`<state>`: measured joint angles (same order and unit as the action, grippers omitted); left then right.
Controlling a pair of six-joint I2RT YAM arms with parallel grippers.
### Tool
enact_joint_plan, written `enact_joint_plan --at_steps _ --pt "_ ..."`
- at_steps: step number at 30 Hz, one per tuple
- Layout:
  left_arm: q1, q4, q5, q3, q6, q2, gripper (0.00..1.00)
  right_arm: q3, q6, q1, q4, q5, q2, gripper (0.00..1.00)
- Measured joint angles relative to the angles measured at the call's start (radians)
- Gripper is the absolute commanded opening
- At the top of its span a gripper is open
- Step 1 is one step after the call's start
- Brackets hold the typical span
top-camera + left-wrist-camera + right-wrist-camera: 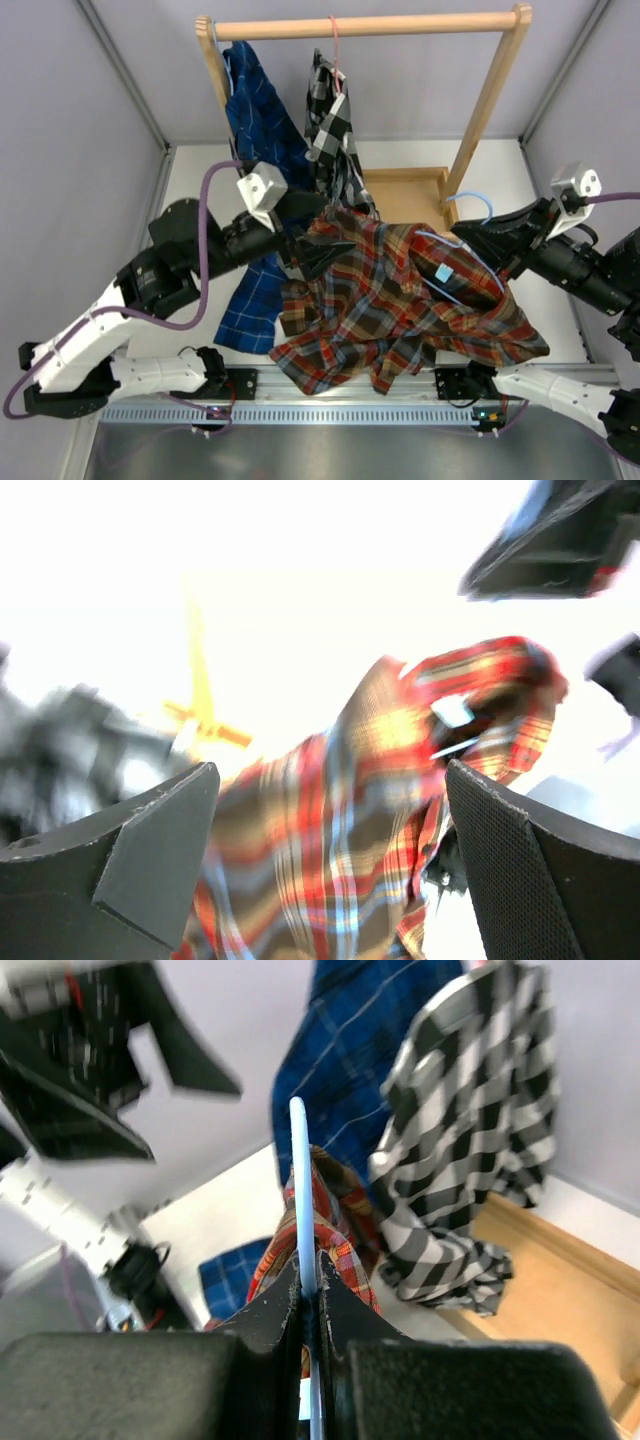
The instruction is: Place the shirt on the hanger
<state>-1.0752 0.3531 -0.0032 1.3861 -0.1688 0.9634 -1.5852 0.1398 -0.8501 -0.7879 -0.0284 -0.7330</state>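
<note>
The red-orange, brown and blue plaid shirt (pixel 400 305) hangs bunched over the table's front middle, its light blue neck label (pixel 443 271) facing up. The light blue wire hanger (pixel 474 203) has its hook free above the collar and its wire runs into the neck opening. My right gripper (pixel 482 240) is shut on the hanger's wire (pixel 299 1175), with the shirt (pixel 335 1230) just beyond the right gripper (pixel 312 1285) in its wrist view. My left gripper (pixel 322 255) is open at the shirt's left shoulder. In the left wrist view, the shirt cloth (pixel 340 820) fills the gap of the left gripper (pixel 330 840).
A wooden clothes rack (pixel 370 25) stands at the back, its base (pixel 405 190) behind the shirt. A dark blue plaid shirt (pixel 255 110) hangs down to the table at left. A black-and-white checked shirt (pixel 335 125) hangs on a pink-red hanger (pixel 334 45).
</note>
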Motion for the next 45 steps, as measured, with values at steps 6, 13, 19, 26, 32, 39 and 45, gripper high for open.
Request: enact_joint_plan --at_steps 6,13,19,26,32,39,45 --pt "-0.001 0.192 0.326 0.312 0.229 0.266 0.92 -0.027 -0.056 0.000 -0.073 -0.221 -0.040 0.00" --pt "-0.001 0.385 0.686 0.334 0.358 0.441 0.70 -0.027 -0.104 0.000 -0.104 -0.365 -0.043 0.00" --pt "-0.001 0.415 0.823 0.333 0.388 0.446 0.14 -0.027 -0.113 0.000 -0.105 -0.417 -0.047 0.00" --pt "0.001 0.434 0.824 0.333 0.393 0.446 0.00 0.007 -0.107 0.000 -0.071 -0.478 -0.037 0.00" --pt "0.000 0.443 0.813 0.324 0.412 0.446 0.00 0.027 -0.108 0.000 -0.066 -0.459 -0.026 0.58" --pt "0.000 0.447 0.771 0.288 0.431 0.438 0.00 -0.041 -0.103 0.000 -0.227 -0.192 0.069 0.61" --pt "0.008 0.453 0.763 0.287 0.434 0.400 0.00 -0.066 -0.087 0.000 -0.381 -0.151 0.288 0.62"
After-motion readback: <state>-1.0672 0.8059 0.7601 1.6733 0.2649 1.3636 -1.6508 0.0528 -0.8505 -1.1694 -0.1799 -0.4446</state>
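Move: The hanger's left end, inside the red plaid shirt's shoulder, lies about 12 cm to the right of the open left hand, 2 cm ahead and 5 cm below. The black-and-white shirt hangs roughly 18 cm ahead of the left hand, level sideways and 8 cm lower. From the right hand, which already grips the hanger by its neck, that end is some 11 cm left, level ahead, 3 cm lower; the blue tag is 5 cm back, 3 cm left, 7 cm lower. Back, to the right and down, roughly 8 cm each way, the left hand swings in with a clockwise turn of some 50 degrees and shuts on the shirt's shoulder over the hanger's left end, then keeps hold. Meanwhile the right hand draws the hanger back and left, turning counter-clockwise; once the left has gripped, it opens, lets go and withdraws right and back. ##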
